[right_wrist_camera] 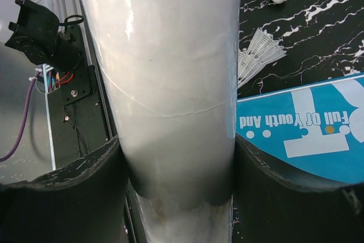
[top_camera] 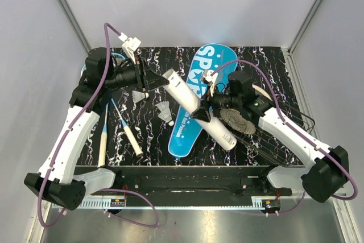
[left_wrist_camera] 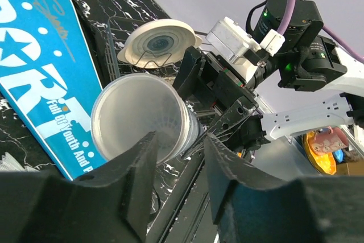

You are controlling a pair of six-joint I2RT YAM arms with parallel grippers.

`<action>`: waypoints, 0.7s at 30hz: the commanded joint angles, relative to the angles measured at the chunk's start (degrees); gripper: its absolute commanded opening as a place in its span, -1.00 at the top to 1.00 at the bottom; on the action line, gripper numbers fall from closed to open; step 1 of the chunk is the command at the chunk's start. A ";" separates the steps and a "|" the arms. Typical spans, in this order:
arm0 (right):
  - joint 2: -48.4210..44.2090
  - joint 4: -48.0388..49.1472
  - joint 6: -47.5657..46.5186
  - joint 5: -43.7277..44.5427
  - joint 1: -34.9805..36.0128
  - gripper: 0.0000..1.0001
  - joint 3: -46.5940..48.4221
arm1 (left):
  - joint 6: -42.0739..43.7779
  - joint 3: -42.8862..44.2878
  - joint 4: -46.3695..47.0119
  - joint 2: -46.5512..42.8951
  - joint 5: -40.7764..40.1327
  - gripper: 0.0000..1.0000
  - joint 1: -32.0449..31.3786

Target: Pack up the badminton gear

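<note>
My right gripper (top_camera: pixel 202 112) is shut on the middle of the long white tube (top_camera: pixel 199 109), which lies slanted over the blue "SPORT" cover (top_camera: pixel 200 66). The right wrist view shows the tube (right_wrist_camera: pixel 170 55) pressed between both fingers. My left gripper (top_camera: pixel 149 82) hovers just left of the tube's open mouth (left_wrist_camera: pixel 136 115). Its jaws stand apart with nothing between them. Two white shuttlecocks (top_camera: pixel 139 96) (top_camera: pixel 164 107) (top_camera: pixel 167 119) lie on the table between the arms. Two rackets with white handles (top_camera: pixel 103 143) (top_camera: pixel 132 138) lie at the left.
A black wire basket (top_camera: pixel 277 143) sits at the right under my right arm, with a round woven disc (top_camera: pixel 236 120) in it. Another disc (left_wrist_camera: pixel 159 41) leans against the basket's edge. The table is black marble-patterned (top_camera: pixel 267 64), with grey walls close around it.
</note>
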 commanded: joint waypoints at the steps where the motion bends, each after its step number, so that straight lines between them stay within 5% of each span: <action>1: 0.13 1.40 -1.91 0.42 0.87 0.42 1.34 | 1.25 1.00 3.54 1.67 3.48 0.21 -1.11; 8: 0.56 0.88 -2.00 0.59 0.87 0.42 1.78 | 3.53 1.79 1.61 2.99 3.57 0.65 -2.96; 19: 1.62 2.80 -0.68 5.86 1.13 0.32 1.34 | 11.87 1.09 -8.06 3.61 0.15 0.70 -4.54; 21: 2.32 4.30 -0.07 6.48 1.22 0.30 0.47 | 12.93 0.48 -8.67 3.52 -1.17 1.00 -6.02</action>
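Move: The open end of the white shuttlecock tube is right at my left fingertips: its middle is about 3 cm ahead, 3 cm to the right and 2 cm lower, so the rim's near edge faces the finger gap. On the table some 36 cm below, a pair of shuttlecocks lies about 15 cm ahead and the blue racket bag about 23 cm ahead, 20 cm to the right. From my right hand, already gripping the tube's middle, that end is roughly 5 cm ahead, 12 cm left and 13 cm up. I close my half-open left fingers almost shut, pinching the near edge of the tube's rim, while that hand eases about 1.5 cm right, into the tube's end, and sinks some 2.5 cm. My right hand keeps its grip around the tube and lowers it about 2.5 cm alongside, tipping only slightly. ##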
